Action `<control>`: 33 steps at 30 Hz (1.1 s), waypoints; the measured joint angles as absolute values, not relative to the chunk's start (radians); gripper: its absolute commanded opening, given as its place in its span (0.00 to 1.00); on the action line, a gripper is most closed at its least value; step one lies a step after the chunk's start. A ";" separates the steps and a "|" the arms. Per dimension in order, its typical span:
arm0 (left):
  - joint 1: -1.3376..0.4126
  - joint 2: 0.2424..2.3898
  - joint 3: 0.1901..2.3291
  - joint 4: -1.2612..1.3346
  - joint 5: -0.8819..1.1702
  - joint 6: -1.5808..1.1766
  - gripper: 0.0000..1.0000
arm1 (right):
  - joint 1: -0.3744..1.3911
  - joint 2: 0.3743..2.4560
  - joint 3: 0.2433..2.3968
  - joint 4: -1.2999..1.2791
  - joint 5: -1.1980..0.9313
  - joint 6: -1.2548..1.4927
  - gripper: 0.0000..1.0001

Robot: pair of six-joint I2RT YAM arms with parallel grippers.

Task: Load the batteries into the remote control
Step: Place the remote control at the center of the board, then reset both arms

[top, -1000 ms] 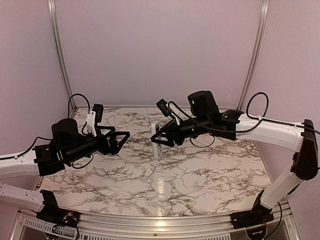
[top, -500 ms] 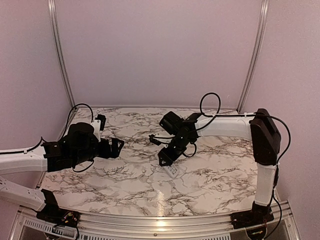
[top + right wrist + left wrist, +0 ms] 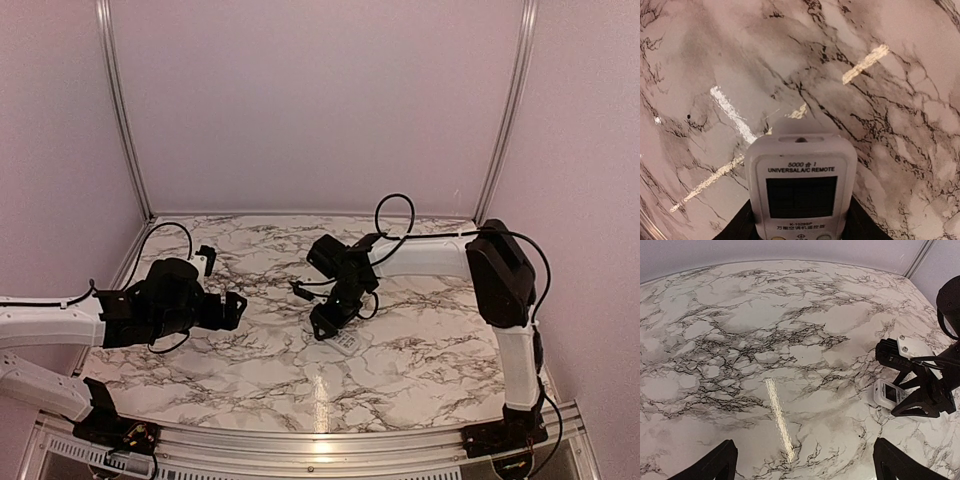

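Note:
The remote control (image 3: 800, 185) is a white bar with a dark display, face up, and my right gripper (image 3: 800, 231) is shut on its sides. From above, the remote control (image 3: 346, 342) lies low at mid-table under the right gripper (image 3: 330, 322); whether it touches the marble I cannot tell. The left wrist view shows the remote control (image 3: 888, 394) at the right, between the right gripper's black fingers (image 3: 920, 402). My left gripper (image 3: 238, 308) hangs open and empty over the left of the table, well apart from the remote. The batteries are out of view.
The marble-patterned table (image 3: 420, 370) is enclosed by pale walls with metal posts (image 3: 120, 110) at the back corners. The right arm's cable (image 3: 395, 215) loops above its wrist. A metal rail (image 3: 330, 440) runs along the near edge.
My right arm swung in and down, bringing the remote from upright in the air to low and face up over mid-table. The left arm drew back slightly, staying open.

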State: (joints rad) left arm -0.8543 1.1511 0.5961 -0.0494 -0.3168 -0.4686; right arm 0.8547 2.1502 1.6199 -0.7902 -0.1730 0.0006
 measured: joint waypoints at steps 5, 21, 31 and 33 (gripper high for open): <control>-0.854 1.151 0.578 -0.049 -0.306 -0.467 0.99 | 0.855 2.158 1.626 -0.791 -0.170 0.014 0.68; -0.797 1.174 0.758 -0.140 -0.221 -0.426 0.99 | 0.796 1.886 1.436 -0.614 -0.300 0.054 0.99; -0.670 1.288 0.982 -0.225 -0.141 -0.373 0.99 | 0.520 1.530 1.110 -0.303 -0.468 0.114 0.99; -0.638 1.309 0.986 -0.225 -0.119 -0.370 0.99 | 0.460 1.460 1.008 -0.216 -0.500 0.143 0.99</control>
State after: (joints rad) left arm -0.6384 1.3094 0.9855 -0.2253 -0.1192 -0.3702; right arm 0.4599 1.4601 1.0080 -0.2157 -0.4995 0.1432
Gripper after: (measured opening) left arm 0.988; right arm 0.987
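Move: The remote control is already down at the middle of the board, still pinched in the right fingers; its middle lies about 2 cm to the right of the right hand point, roughly 1 cm back and 1 cm below. From the idle, open left hand it lies some 19 cm to the right, about level ahead and roughly 12 cm below. No other object stands on the board nearby. The remote control is let go at the board's centre as the right fingers open from half to full. The right hand then climbs about 15 cm, curving away rightward and somewhat forward, its fingers swinging up some 40 degrees from pointing down to pointing left. The open left hand rises and reaches forward, roughly 8 cm each way. ##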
